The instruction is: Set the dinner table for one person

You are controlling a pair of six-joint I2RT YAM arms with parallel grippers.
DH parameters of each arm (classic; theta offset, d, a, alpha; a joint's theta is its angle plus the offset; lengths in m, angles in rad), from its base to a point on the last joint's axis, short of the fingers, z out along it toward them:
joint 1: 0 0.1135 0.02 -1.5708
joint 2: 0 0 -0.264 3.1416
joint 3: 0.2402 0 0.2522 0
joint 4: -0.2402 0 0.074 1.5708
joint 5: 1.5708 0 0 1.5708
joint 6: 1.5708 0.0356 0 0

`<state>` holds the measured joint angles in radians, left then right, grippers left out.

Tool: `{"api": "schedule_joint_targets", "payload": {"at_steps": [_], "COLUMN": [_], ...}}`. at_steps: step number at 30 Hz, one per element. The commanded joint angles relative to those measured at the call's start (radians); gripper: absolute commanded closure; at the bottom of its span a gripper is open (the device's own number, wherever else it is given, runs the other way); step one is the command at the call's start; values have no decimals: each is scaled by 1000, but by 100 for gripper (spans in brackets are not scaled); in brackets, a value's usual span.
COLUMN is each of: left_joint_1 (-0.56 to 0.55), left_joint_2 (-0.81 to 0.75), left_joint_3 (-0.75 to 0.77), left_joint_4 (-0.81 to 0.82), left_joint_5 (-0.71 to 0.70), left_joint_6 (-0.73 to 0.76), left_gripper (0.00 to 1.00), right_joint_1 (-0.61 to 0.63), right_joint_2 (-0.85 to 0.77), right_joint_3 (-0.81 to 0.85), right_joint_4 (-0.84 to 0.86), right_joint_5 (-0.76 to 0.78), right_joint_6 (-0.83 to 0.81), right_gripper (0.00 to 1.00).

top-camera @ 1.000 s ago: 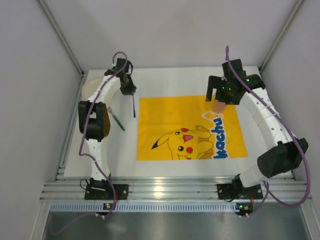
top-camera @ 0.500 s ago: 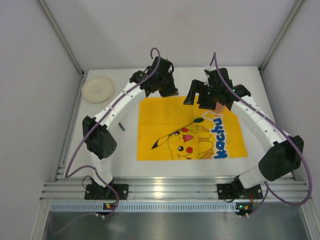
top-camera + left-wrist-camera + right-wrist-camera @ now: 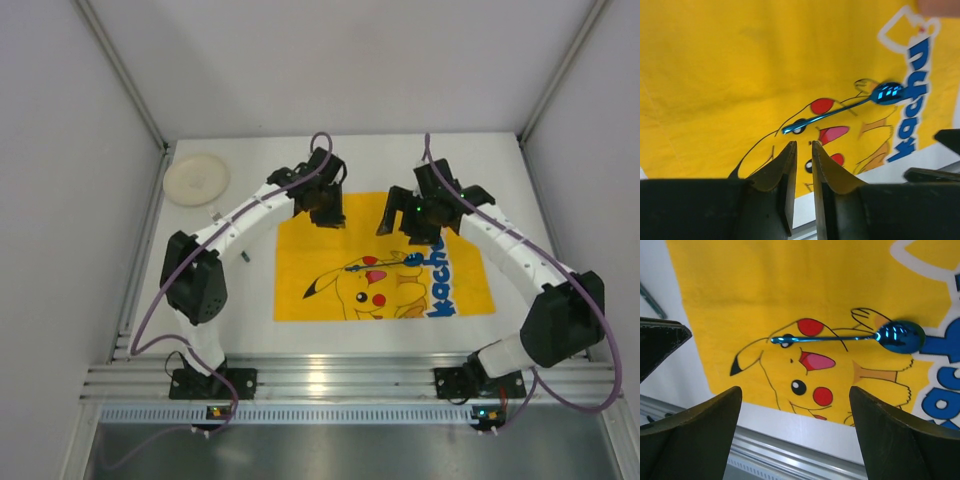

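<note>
A shiny blue spoon (image 3: 385,263) lies flat on the yellow cartoon mat (image 3: 310,225), which is spread on the white dinner table (image 3: 520,160). The spoon shows in the left wrist view (image 3: 840,107) and the right wrist view (image 3: 840,338), its bowl to the right. My left gripper (image 3: 326,208) hovers above the mat's far edge; its jaws (image 3: 804,144) stand almost together with nothing between them. My right gripper (image 3: 413,218) hovers over the mat's right half, its jaws (image 3: 795,389) wide open and empty. A cream plate (image 3: 196,178) sits at the far left corner.
A thin teal utensil (image 3: 243,256) lies on the table left of the mat, partly under the left arm; it also shows in the right wrist view (image 3: 650,297). A peach-coloured object (image 3: 939,6) sits at the mat's far right. The aluminium rail (image 3: 350,380) runs along the near edge.
My left arm swung from the far left to over the mat. The spoon it carried now lies on the mat. My right gripper moved left and nearer, over the mat.
</note>
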<state>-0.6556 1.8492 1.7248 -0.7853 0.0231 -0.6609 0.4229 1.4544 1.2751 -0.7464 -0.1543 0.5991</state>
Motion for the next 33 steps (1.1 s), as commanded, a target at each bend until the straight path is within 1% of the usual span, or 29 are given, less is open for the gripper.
{"api": "schedule_joint_targets", "payload": {"at_steps": [1, 4, 5, 7, 8, 11, 15, 16, 19, 24, 27, 31, 33], "left_joint_1": [-1, -1, -1, -2, -3, -1, -1, -1, 1, 4, 4, 7, 5], "left_joint_2": [-5, 48, 62, 96, 103, 122, 148, 153, 179, 215, 223, 222, 219], "left_joint_3": [-103, -125, -126, -130, -131, -146, -142, -131, -97, -42, -19, -18, -21], "left_joint_4": [95, 97, 97, 90, 81, 80, 72, 69, 52, 17, -12, -38, -52], "left_joint_5": [49, 72, 77, 81, 81, 84, 89, 90, 101, 109, 103, 92, 87], "left_joint_6": [98, 103, 106, 119, 124, 145, 167, 172, 188, 221, 237, 254, 264], "left_gripper": [76, 76, 76, 77, 78, 79, 79, 79, 80, 81, 81, 82, 82], "right_joint_1": [-12, -35, -41, -45, -46, -47, -47, -47, -47, -46, -46, -46, -46], "right_joint_2": [18, 52, 64, 119, 135, 176, 211, 216, 234, 265, 273, 297, 308], "right_joint_3": [-74, -126, -123, -85, -68, -26, -19, -22, -34, -59, -86, -108, -121], "right_joint_4": [-93, -39, -39, -74, -88, -117, -133, -125, -104, -51, 13, 73, 90], "right_joint_5": [75, 85, 116, 151, 227, 318, 390, 394, 403, 441, 441, 426, 407], "right_joint_6": [31, 39, 36, 22, 18, 1, -2, -4, -5, -22, -30, -22, -10], "right_gripper": [12, 13, 13, 16, 17, 19, 25, 28, 33, 35, 37, 46, 52]}}
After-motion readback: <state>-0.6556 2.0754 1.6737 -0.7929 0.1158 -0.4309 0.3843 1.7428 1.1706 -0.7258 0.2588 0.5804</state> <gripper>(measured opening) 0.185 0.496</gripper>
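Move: The blue spoon lies on the yellow cloth under my right hand, about 16 cm below: its middle is level with the hand and some 3 cm to the left, its bowl 1 cm ahead and about 6 cm to the right. The pink cup stands about 13 cm ahead and 14 cm to the right of that hand. From my left hand, the spoon's middle is roughly 16 cm to the right, 4 cm back and 16 cm below. I bring my right hand down about 13 cm and some 9 cm to the right onto the spoon's bowl, swinging its leaning fingers about 30 degrees until they point mostly down and closing them from wide to about half open, one either side of the bowl. Meanwhile my left hand sinks about 12 cm and slightly back, close by the handle's tip, its fingers still nearly shut and turning steeper. ##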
